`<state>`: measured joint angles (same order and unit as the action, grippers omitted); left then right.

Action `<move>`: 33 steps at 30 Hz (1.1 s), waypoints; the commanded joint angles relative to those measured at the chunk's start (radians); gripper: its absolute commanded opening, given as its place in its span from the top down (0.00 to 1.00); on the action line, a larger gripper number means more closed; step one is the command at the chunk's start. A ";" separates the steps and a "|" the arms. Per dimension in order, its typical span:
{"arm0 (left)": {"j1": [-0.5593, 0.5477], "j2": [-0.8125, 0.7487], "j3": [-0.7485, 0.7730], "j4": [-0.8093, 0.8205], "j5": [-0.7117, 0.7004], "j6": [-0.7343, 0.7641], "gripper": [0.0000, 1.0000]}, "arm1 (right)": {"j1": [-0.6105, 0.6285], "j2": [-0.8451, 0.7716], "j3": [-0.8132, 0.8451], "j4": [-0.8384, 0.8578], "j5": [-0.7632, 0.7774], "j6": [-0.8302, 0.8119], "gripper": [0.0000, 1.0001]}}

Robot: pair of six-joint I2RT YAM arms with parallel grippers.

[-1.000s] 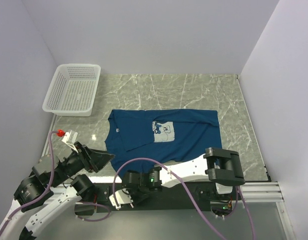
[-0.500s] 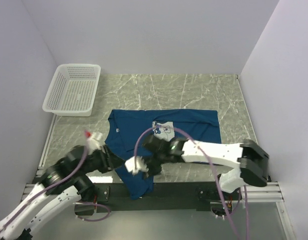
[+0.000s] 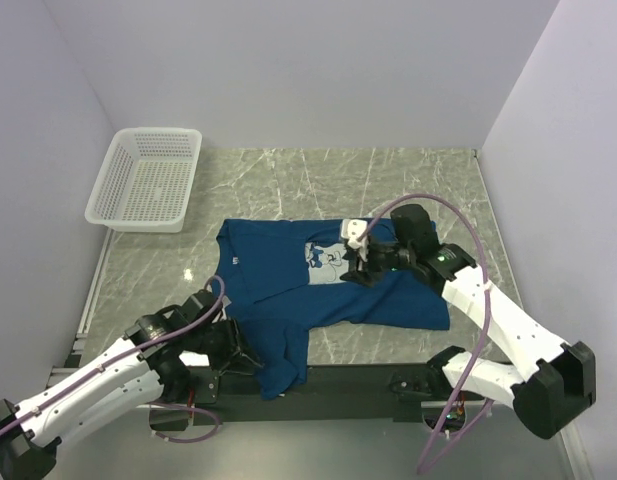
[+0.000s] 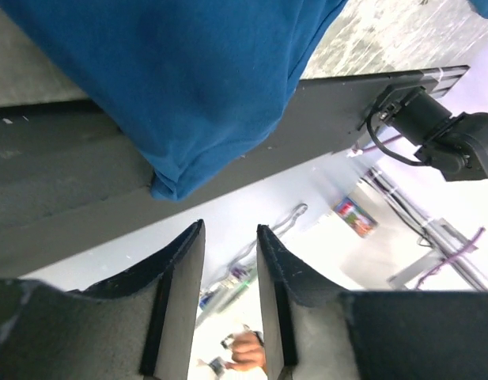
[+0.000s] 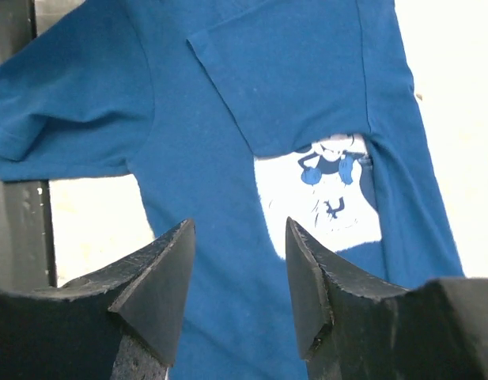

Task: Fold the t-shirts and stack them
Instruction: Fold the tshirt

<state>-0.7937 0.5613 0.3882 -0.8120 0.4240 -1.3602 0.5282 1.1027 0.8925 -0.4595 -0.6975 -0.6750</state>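
Note:
A dark navy t-shirt (image 3: 278, 285) lies spread on the marble table, its pale print (image 3: 326, 262) facing up. One corner of it (image 3: 280, 372) hangs over the front edge. My right gripper (image 3: 360, 268) hovers open just right of the print. In the right wrist view its fingers (image 5: 239, 226) frame blue cloth (image 5: 212, 158) beside the print (image 5: 327, 198), gripping nothing. My left gripper (image 3: 240, 354) sits low at the front edge, beside the hanging corner. In the left wrist view it (image 4: 229, 229) is open by a narrow gap with nothing between its fingers, and the cloth (image 4: 188, 79) hangs a little beyond the fingertips.
A white mesh basket (image 3: 148, 178) stands at the back left of the table. A black rail (image 4: 62, 190) runs along the front edge under the hanging cloth. Walls close in the table on the left, back and right.
The right gripper dragged the shirt's near corner over the front edge, let go, opened and swung up over the print. The left arm moved right and down to the edge, its jaws narrowing.

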 commanded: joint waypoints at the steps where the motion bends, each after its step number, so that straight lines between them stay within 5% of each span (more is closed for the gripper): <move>1: -0.021 0.012 -0.025 0.068 0.053 -0.111 0.61 | -0.051 -0.041 -0.027 0.042 -0.100 0.048 0.43; 10: -0.142 0.213 0.004 0.203 -0.024 -0.175 0.61 | -0.085 -0.033 -0.029 0.045 -0.155 0.058 0.43; 17: -0.272 0.364 0.092 0.112 -0.099 -0.207 0.65 | -0.099 -0.046 -0.038 0.056 -0.163 0.063 0.43; 33: -0.315 0.483 0.061 0.246 -0.102 -0.234 0.64 | -0.117 -0.053 -0.043 0.053 -0.184 0.063 0.43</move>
<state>-1.0985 1.0325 0.4435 -0.5926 0.3397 -1.5696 0.4206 1.0718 0.8574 -0.4347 -0.8589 -0.6201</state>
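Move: The sleeve end sticking over the table's front edge lies about 6 cm back, 6 cm to the right and 6 cm below the left hand's point. The inner corner where sleeve meets shirt body is some 9 cm ahead and 13 cm right of this hand; the cartoon print is about 22 cm ahead and 18 cm right. From the right hand, the sleeve end is roughly 25 cm back, 18 cm left and 16 cm down. No contact can be made out yet: the left fingers come close over the corner of the sleeve end, part-open throughout. The left hand eases down and to its right by about 4 cm each, drawing back some 3 cm, while the wrist tilts the fingers some 15 degrees, pointing them more steeply down. ##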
